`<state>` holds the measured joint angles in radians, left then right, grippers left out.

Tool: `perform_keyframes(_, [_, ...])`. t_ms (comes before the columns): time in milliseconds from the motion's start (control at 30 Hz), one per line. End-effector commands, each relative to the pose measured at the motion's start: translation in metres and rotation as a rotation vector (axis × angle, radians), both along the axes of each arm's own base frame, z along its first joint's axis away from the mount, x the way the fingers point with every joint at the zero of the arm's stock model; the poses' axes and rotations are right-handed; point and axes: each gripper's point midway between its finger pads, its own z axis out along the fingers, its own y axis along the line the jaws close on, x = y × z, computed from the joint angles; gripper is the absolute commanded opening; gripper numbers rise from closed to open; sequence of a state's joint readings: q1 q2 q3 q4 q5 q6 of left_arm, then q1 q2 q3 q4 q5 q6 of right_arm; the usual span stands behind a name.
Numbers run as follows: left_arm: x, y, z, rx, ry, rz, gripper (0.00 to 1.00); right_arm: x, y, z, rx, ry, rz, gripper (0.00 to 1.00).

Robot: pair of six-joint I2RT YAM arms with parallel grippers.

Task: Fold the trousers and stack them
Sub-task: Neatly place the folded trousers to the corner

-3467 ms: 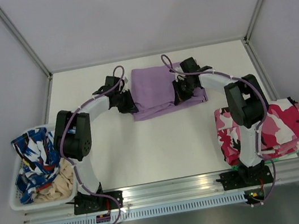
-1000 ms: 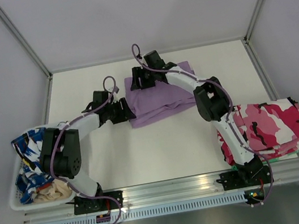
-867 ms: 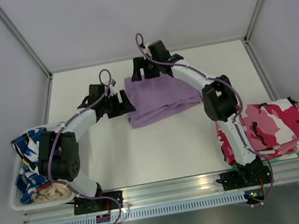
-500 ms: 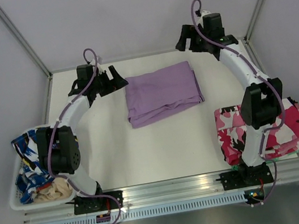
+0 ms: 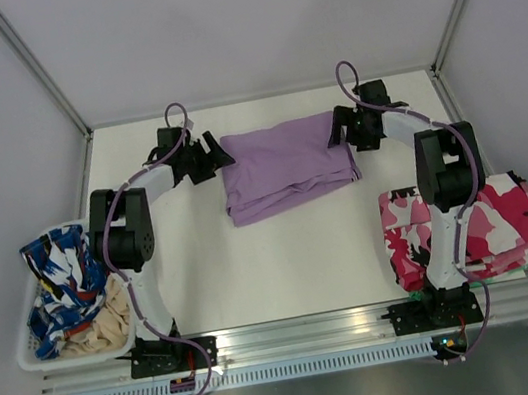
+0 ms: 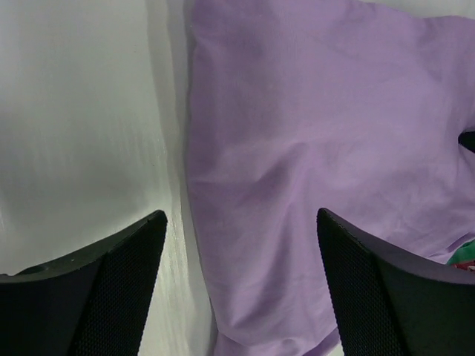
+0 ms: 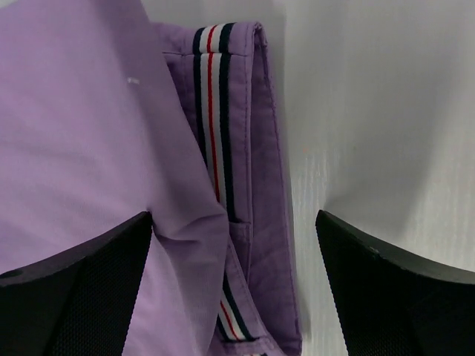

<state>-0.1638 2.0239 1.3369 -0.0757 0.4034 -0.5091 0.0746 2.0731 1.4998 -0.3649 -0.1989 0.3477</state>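
The lilac trousers [image 5: 286, 164] lie folded into a rectangle at the back middle of the white table. My left gripper [image 5: 216, 154] stands open at the fold's far left corner, and in its wrist view the cloth's left edge [image 6: 312, 148] runs between the two wide-apart fingers [image 6: 96, 289]. At the far right corner my right gripper [image 5: 336, 132] is open too; its view shows the striped waistband [image 7: 215, 141] and stacked cloth edges between its fingers [image 7: 386, 297]. Neither gripper holds the cloth.
A folded pink, white and black camouflage garment [image 5: 496, 219] lies at the right, beside the right arm's base. A white basket [image 5: 29, 353] at the left edge holds blue-and-white patterned clothing [image 5: 60, 282] and beige cloth [image 5: 98, 327]. Metal frame posts run along both sides.
Both grippers left the folded trousers, swung up to the back of the table, then came down again to the fold's far left and far right corners. The trousers stay folded and flat.
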Motion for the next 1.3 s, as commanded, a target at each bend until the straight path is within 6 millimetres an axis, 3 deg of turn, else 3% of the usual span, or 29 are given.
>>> perform_keyframes(0, [0.011,-0.007,0.004,-0.032,-0.032,-0.009,0.87,0.017,0.008,-0.005,0.037,-0.055,0.006,0.98])
perform_keyframes(300, [0.004,-0.014,-0.021,-0.053,0.04,-0.028,0.84,0.011,0.018,-0.036,0.088,0.005,0.043,0.95])
perform_keyframes(467, [0.002,-0.019,-0.033,-0.048,0.065,-0.036,0.83,-0.005,0.017,-0.048,0.075,0.049,0.065,0.79])
perform_keyframes(567, [0.0,-0.027,-0.041,-0.052,0.078,-0.048,0.81,-0.018,0.012,-0.056,0.037,0.089,0.091,0.6])
perform_keyframes(600, [-0.002,-0.031,-0.043,-0.054,0.082,-0.058,0.78,-0.023,0.01,-0.059,0.026,0.104,0.098,0.44])
perform_keyframes(667, [-0.004,-0.036,-0.047,-0.057,0.089,-0.074,0.76,-0.031,0.005,-0.062,-0.001,0.124,0.109,0.26])
perform_keyframes(700, [-0.005,-0.041,-0.049,-0.054,0.091,-0.083,0.72,-0.033,0.005,-0.061,-0.008,0.128,0.11,0.09])
perform_keyframes(767, [-0.006,-0.044,-0.052,-0.059,0.094,-0.093,0.65,-0.037,0.002,-0.063,-0.023,0.136,0.114,0.0])
perform_keyframes(800, [-0.007,-0.047,-0.053,-0.062,0.095,-0.101,0.5,-0.039,0.002,-0.061,-0.022,0.144,0.116,0.0])
perform_keyframes(867, [-0.008,-0.048,-0.053,-0.063,0.094,-0.103,0.31,-0.036,0.003,-0.054,-0.02,0.134,0.122,0.0])
perform_keyframes(900, [-0.007,-0.049,-0.051,-0.064,0.088,-0.105,0.16,-0.035,0.004,-0.045,-0.018,0.122,0.123,0.0])
perform_keyframes(967, [-0.007,-0.048,-0.05,-0.057,0.081,-0.107,0.03,-0.028,0.004,-0.029,-0.017,0.083,0.121,0.0])
perform_keyframes(1133, [-0.004,-0.051,-0.024,-0.073,0.023,-0.13,0.02,-0.005,0.003,0.039,-0.031,-0.059,0.11,0.0])
perform_keyframes(1233, [-0.007,-0.052,-0.001,-0.091,-0.007,-0.129,0.02,-0.006,0.006,0.08,-0.004,-0.117,0.095,0.0])
perform_keyframes(1267, [-0.012,-0.052,0.004,-0.104,-0.002,-0.128,0.02,-0.009,0.008,0.106,0.012,-0.163,0.089,0.0])
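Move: The left hand stands with open fingers over the left edge of the folded purple trousers, about 3 cm above it; the pack's middle is some 18 cm to its right and 2 cm back. The right hand straddles the right edge, which lies roughly 1 cm to its left and 3 cm below, with a striped hem showing about 8 cm back. The camouflage pile lies around 28 cm back and 29 cm to the right of that hand. Both hands sink onto the opposite side edges of the trousers and pinch them: the left goes down, then sweeps about 5 cm right with the edge between its fingers and sinks again as they shut, nearly 4 cm lower in all. The right reaches 2 cm forward and slightly left while sinking a little, then draws back and farther down as its fingers close on the fold, and finally lifts about 4 cm and eases back while keeping its grip. ##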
